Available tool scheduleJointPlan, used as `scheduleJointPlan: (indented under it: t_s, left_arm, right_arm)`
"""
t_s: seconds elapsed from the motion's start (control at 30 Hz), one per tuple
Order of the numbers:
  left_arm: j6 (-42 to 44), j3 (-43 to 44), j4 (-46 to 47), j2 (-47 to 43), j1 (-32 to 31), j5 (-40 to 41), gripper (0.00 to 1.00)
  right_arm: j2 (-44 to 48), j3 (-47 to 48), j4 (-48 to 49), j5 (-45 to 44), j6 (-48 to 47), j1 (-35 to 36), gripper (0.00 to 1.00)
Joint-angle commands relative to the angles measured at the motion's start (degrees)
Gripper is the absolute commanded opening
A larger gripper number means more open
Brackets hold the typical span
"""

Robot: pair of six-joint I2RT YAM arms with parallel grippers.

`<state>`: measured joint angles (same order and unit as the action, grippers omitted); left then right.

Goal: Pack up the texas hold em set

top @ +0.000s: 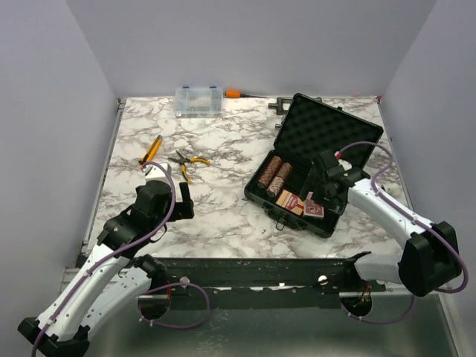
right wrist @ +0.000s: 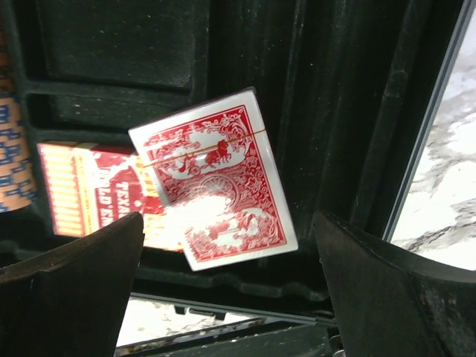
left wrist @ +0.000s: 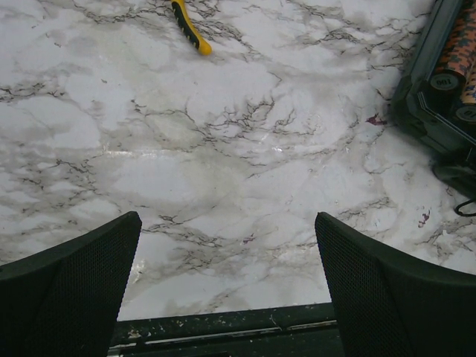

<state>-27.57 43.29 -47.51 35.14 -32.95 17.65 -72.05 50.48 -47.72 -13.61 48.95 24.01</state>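
Note:
The black case (top: 296, 222) lies open at the right, its foam-lined lid (top: 327, 130) tipped back. Two brown-red chip rolls (top: 275, 177) sit in its left slots. A red-backed card deck (right wrist: 216, 178) lies askew in the case, overlapping a boxed red deck (right wrist: 89, 190) beside it. My right gripper (right wrist: 227, 290) hovers open just above the decks, holding nothing. Over bare marble left of the case, my left gripper (left wrist: 227, 282) also stands open and empty. The case corner (left wrist: 424, 97) and chip rolls (left wrist: 461, 37) show at the right edge of the left wrist view.
A small clear organizer box (top: 198, 100) and an orange-handled tool (top: 234, 94) sit at the back. Yellow-handled pliers (top: 186, 160) and a yellow-handled tool (top: 152, 150) lie left of centre. A dark rail (top: 245, 271) runs along the table's near edge.

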Motion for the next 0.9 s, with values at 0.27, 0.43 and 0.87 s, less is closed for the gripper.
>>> scheduleJointPlan:
  t_s: [0.27,0.43,0.87]
  left_arm:
    - [-0.54,-1.10,1.98,2.33,0.63,-0.68,0.98]
    - [-0.48,-1.01,1.98,2.70,0.78,-0.63,0.98]
    - [-0.46,-1.01,1.85,2.65,0.98,-0.51,0.98]
  right_arm:
    - [-4.04,-1.96,6.81,0.58,-8.96,0.15,0.91]
    - [-4.40,-2.03,7.20,0.20,-10.61,0.16,0.80]
    - [-6.18,-2.77,8.22,1.31,-15.28,0.15,0.71]
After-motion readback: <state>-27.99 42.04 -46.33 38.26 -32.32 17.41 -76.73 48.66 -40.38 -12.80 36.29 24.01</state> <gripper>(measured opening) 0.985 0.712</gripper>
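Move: The red card deck I go for lies flat in the open case just below my right fingers: about 2 cm ahead, level side to side, some 3 cm down. The orange Texas Hold'em box is about 3 cm ahead and 7 cm left, at similar depth; the nearer chip roll is roughly 13 cm ahead and 11 cm left. From my left hand the deck is some 42 cm right, 6 cm ahead and 12 cm down. I drop my open right hand about 2 cm over the red card deck, then hold that height, easing some 1 cm forward while turning the wrist roughly 10 degrees counter-clockwise to bring the fingers nearer square with the deck. As I turn, I close them by under a third, until the pads pinch its two long sides. ##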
